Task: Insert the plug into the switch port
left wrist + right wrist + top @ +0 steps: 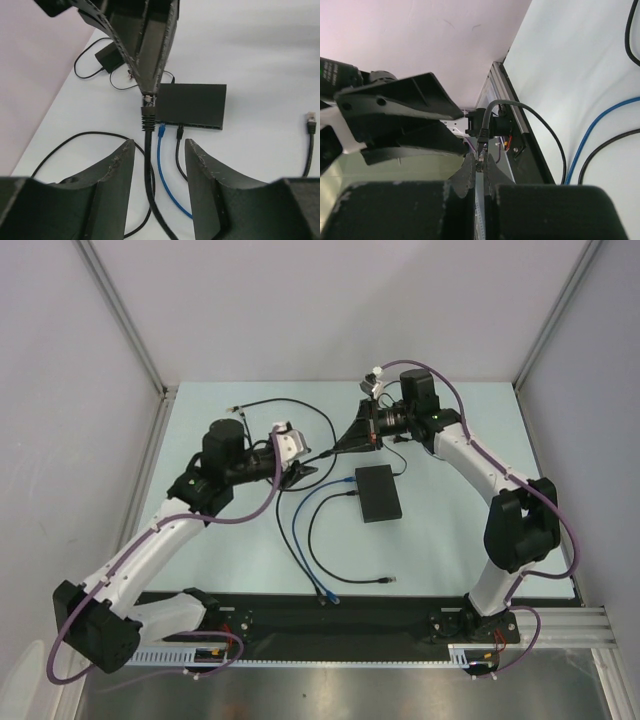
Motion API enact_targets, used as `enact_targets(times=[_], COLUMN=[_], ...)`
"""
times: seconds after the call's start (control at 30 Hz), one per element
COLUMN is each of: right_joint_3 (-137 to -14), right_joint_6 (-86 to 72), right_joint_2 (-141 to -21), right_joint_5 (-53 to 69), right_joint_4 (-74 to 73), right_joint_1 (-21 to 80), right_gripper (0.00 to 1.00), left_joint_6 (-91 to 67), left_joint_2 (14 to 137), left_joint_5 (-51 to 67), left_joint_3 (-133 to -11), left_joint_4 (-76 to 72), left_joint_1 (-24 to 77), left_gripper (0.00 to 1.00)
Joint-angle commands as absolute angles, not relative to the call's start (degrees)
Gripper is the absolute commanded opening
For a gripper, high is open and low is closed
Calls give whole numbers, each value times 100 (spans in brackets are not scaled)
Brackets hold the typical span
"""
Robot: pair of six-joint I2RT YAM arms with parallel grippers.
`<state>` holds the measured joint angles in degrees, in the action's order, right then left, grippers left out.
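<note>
The switch (378, 492) is a flat black box lying mid-table; it also shows in the left wrist view (192, 105). A blue plug (162, 131) and a black plug (180, 131) sit in ports on its left edge. My right gripper (335, 447) is shut on a black cable's plug (148, 102), held above the table just left of the switch's corner and apart from it. The pinched plug also shows in the right wrist view (481, 159). My left gripper (156, 175) is open close by; the held cable (148, 165) runs beyond its fingertips untouched.
A small black power adapter (111, 56) with a thin cord lies beyond the right gripper. Loose cable ends lie near the front: a black plug (390, 581) and a blue one (331, 597). Grey walls and aluminium posts enclose the table.
</note>
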<state>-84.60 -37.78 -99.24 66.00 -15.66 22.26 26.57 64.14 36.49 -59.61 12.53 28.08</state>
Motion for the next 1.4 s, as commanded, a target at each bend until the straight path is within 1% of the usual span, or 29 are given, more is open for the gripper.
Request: enact_targets(times=[0.0, 0.13, 0.23, 0.27, 0.33, 0.47, 0.63, 0.83, 1.0, 1.13, 1.23, 1.37], right_joint_3=[-8455, -8394, -8341, -8332, -8323, -8323, -8297, -8279, -8271, -8262, -8244, -8209], right_joint_6=[-4395, -4377, -4333, -4316, -4315, -4316, -4333, -4342, -4324, -4289, -4210, -4166], right_joint_2=[-9905, -9879, -9861, -9853, -9844, -9853, -9835, -9809, -9800, -9791, -9774, -9765], right_joint_5=[6882, 6926, 6943, 6961, 6987, 7022, 7040, 7058, 7049, 7058, 7049, 7040], right_joint_4=[-923, -897, -914, -923, -923, -896, -888, -879, -888, -923, -1002, -1063], right_joint_1=[2215, 2250, 2250, 2259, 2259, 2250, 2224, 2206, 2197, 2206, 2206, 2215], right_gripper=[0, 0, 0, 0, 0, 0, 0, 0, 0, 0, 0, 0], left_joint_6=[3216, 3094, 3120, 3155, 3243, 3445, 3533, 3559, 3551, 3542, 3463, 3392], left_joint_2=[6433, 6582, 6601, 6592, 6609, 6644, 6697, 6732, 6750, 6768, 6759, 6820], left_joint_5=[3095, 2769, 2672, 2646, 2645, 2742, 2926, 3085, 3190, 3164, 3173, 3217], left_joint_3=[-5748, -5827, -5836, -5827, -5827, -5836, -5854, -5853, -5880, -5862, -5854, -5880], left_joint_4=[458, 290, 237, 237, 307, 465, 712, 931, 984, 941, 818, 756], left_joint_1=[3155, 3252, 3252, 3252, 3252, 3252, 3252, 3252, 3252, 3252, 3252, 3261], left_gripper=[50, 47, 42, 38, 36, 27, 27, 34, 34, 30, 24, 22])
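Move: The plug is pinched at my right fingertips, about 1 cm left of that hand point and level with it. From my empty left hand, it lies about 4 cm ahead, 5 cm to the right and 3 cm lower, its boot and cable facing this hand. The switch is about 3 cm ahead and 14 cm right of my left hand, some 25 cm below. The blue plug in its side sits roughly 7 cm left of the switch's middle and 3 cm farther out. My left hand closes in on the boot of the held plug: it dips and edges right, goes about 2 cm forward, then sinks, easing slightly back, to end some 3 cm lower in all, fingertips tipped a few degrees further down. The jaws narrow to about half their opening, straddling the cable right behind the boot without shutting. My right hand keeps its pinch on the plug, almost still. ##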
